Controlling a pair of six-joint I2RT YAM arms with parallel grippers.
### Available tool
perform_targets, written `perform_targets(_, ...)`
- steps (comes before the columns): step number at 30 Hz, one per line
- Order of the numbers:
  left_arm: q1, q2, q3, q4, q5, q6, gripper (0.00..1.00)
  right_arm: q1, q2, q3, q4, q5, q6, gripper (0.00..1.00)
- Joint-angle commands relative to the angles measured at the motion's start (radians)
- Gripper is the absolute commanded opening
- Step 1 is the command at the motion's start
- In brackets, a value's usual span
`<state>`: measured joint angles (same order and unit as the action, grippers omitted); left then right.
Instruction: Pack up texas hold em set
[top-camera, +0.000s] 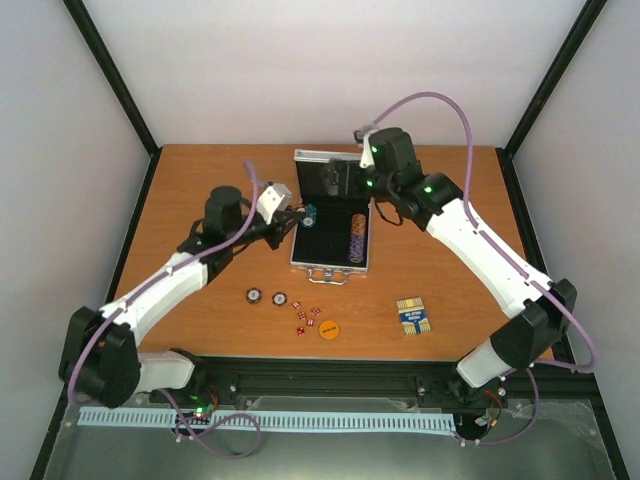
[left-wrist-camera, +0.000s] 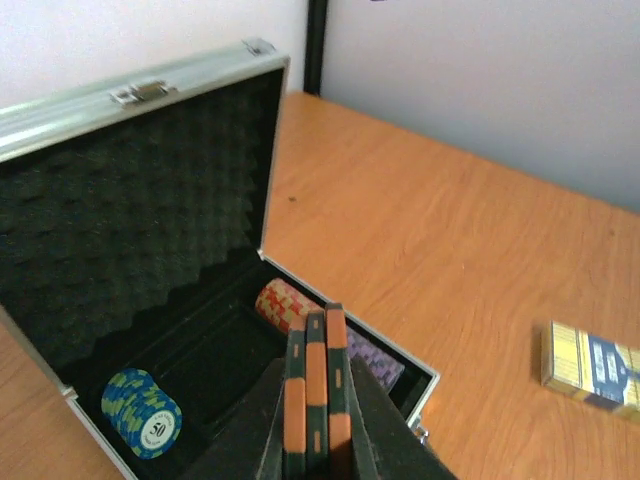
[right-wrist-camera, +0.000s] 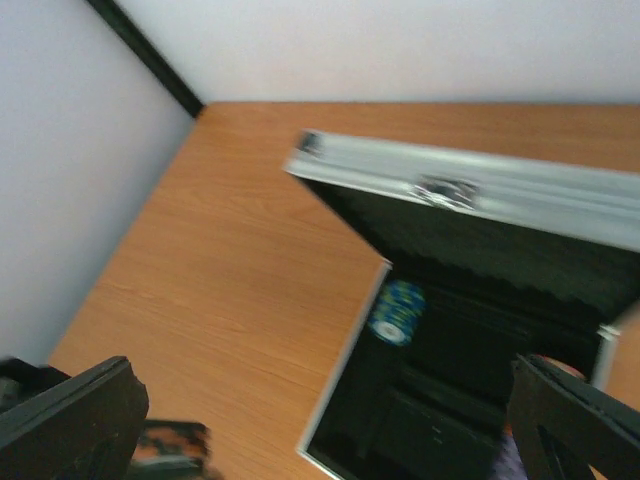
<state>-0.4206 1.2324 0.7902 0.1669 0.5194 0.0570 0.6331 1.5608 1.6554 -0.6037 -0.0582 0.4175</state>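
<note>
The silver case lies open in the middle of the table, its foam-lined lid standing up. Inside are a blue chip stack, a red-and-cream row and a purple row. My left gripper is shut on three orange-and-dark-green chips, held on edge just above the case's left side. My right gripper is open and holds nothing, hovering over the lid. Two chips, red dice, an orange disc and the card deck lie in front of the case.
Black frame posts stand at the table's back corners, with white walls behind. The arm bases and a black rail run along the near edge. In the right wrist view the picture is blurred; the blue chip stack shows inside the case.
</note>
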Motion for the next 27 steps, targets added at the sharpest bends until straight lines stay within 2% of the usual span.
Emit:
perform_targets(1, 0.032, 0.111, 0.195, -0.381, 0.173, 0.212, 0.01, -0.074, -0.105, -0.155, 0.076, 0.054, -0.008, 1.0)
perform_targets(5, 0.042, 0.223, 0.35, -0.605, 0.183, 0.386, 0.01, -0.111, -0.164, -0.258, 0.109, 0.06, -0.014, 1.0)
perform_targets(10, 0.042, 0.371, 0.466, -0.766, 0.113, 0.526, 0.01, -0.151, -0.199, -0.336, 0.123, 0.057, -0.02, 1.0)
perform_targets(17, 0.035, 0.595, 0.581, -0.82, 0.027, 0.607, 0.01, -0.207, -0.208, -0.395, 0.142, 0.022, -0.014, 1.0)
perform_targets(27, 0.032, 0.716, 0.694, -0.819, -0.077, 0.686, 0.01, -0.249, -0.181, -0.409, 0.138, -0.001, -0.016, 1.0)
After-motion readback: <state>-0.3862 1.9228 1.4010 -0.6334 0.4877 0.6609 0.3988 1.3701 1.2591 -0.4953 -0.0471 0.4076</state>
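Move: The left hand, already pinching a few black chips, is bound for the case's empty left slot, about 4 cm ahead, 3 cm right and 22 cm below. The blue chips lie some 6 cm farther out in that same column; the purple chips are about 13 cm right of the slot, level with it, with the orange chips 5 cm beyond the purple ones. From the right hand the slot is 13 cm left, 1 cm back and 31 cm down. Left hand sinks about 17 cm, still pinching black chips, tipping down over the case; right hand retreats right. ##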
